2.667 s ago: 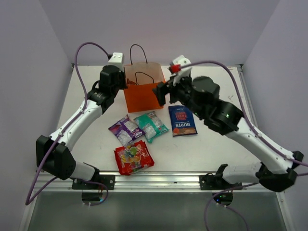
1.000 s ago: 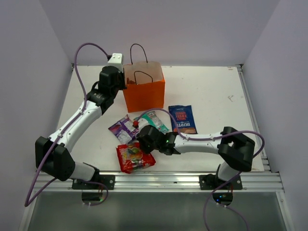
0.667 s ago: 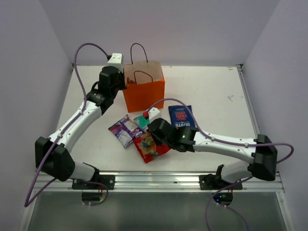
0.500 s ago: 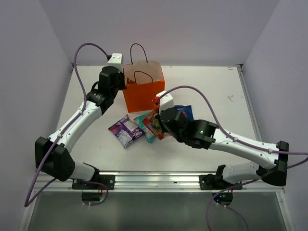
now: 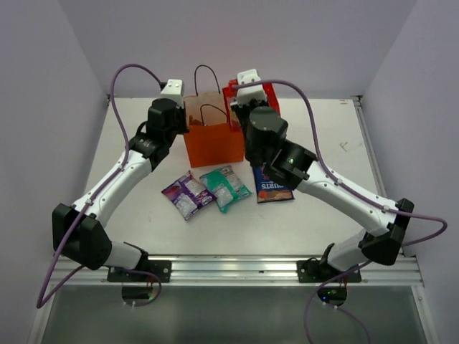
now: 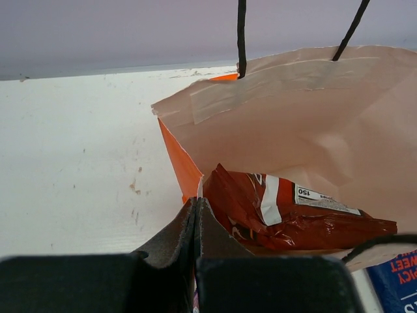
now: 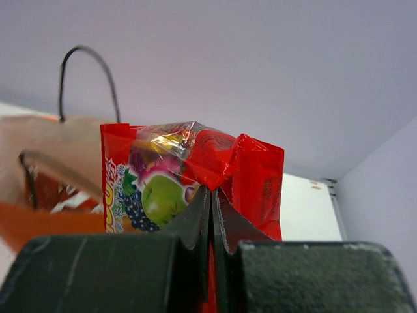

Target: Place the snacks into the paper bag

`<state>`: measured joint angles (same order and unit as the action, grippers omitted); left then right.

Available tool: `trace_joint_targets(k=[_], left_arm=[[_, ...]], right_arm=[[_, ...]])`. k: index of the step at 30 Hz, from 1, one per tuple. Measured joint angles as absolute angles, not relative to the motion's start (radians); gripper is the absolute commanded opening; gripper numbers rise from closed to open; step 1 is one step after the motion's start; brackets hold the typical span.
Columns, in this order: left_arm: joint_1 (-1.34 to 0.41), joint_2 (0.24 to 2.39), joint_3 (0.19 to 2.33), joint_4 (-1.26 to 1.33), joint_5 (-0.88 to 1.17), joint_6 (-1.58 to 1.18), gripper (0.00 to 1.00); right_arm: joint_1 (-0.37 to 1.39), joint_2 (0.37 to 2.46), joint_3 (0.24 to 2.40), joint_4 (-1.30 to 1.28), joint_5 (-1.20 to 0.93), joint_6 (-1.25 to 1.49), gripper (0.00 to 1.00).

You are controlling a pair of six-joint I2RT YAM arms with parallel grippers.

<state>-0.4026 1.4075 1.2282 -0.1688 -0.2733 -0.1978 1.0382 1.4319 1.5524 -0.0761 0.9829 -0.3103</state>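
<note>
The orange paper bag [image 5: 215, 140] stands upright at the back of the table. My left gripper [image 6: 197, 202] is shut on its left rim and holds the mouth open. A red-orange Doritos bag [image 6: 293, 208] lies inside. My right gripper [image 7: 212, 190] is shut on the red candy bag [image 7: 163, 176] and holds it high beside the bag's right top edge [image 5: 269, 93]. On the table in front lie the small purple pack [image 5: 188, 193], the small teal pack [image 5: 224, 186] and the dark blue bag [image 5: 272, 185], which is partly under my right arm.
The paper bag's thin dark loop handles [image 5: 206, 75] stick up above its mouth. A metal rail [image 5: 237, 269] runs along the table's near edge. Purple-grey walls close in the back and both sides.
My right gripper took the red candy bag from the table's front and carried it up and back to the paper bag's top right. The left arm has stayed on the bag's rim.
</note>
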Motion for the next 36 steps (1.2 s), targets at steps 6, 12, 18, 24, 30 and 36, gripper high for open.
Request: trace_joint_targets(k=[6,12,18,24,30,36], left_arm=[[-0.403,1.407,1.224,-0.163,-0.268,-0.197,0.0],[-0.403,1.407,1.219,-0.153,-0.266,-0.197,0.0],[-0.403,1.407,1.219,-0.151,-0.265,-0.196,0.0],[-0.403,1.407,1.219,-0.151,-0.265,-0.19,0.0],[-0.403,1.407,1.219,-0.151,-0.265,-0.189,0.0],[-0.403,1.407,1.219,-0.151,-0.266,-0.189,0.0]], right_arm=[[0.938,1.602,1.798,0.063,0.979,-0.456,0.0],[0.926,1.75,2.031,0.095,0.94,-0.511,0.0],[0.927,1.815,2.033,0.054,0.875,-0.44,0.0],[0.927,1.829,1.919,-0.008,0.812,-0.345,0.0],[0.927,1.878,1.89,-0.071,0.732,-0.276,0.0],[0.927,1.945,1.905,-0.117,0.659,-0.238,0.22]])
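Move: The right hand holds the red fruit snack; the paper bag's open mouth has its middle about 13 cm ahead of that hand, 10 cm left and some 15 cm below. On the table, roughly 41 cm down, the blue packet lies 4 cm ahead and 10 cm right, the teal packet 1 cm ahead and 4 cm left. From the left hand, pinching the bag's rim, the mouth's middle is about 5 cm ahead, 9 cm right and level. Still pinching the red snack by its top, the right hand carries it first forward and up by about 9 cm to clear the rim, then swings left and sinks nearly 20 cm to the bag mouth, with its forward creep slowing. The wrist tips up slightly, then back down, turning a little counter-clockwise at the end. The left fingers stay shut on the rim, holding the bag in place. ##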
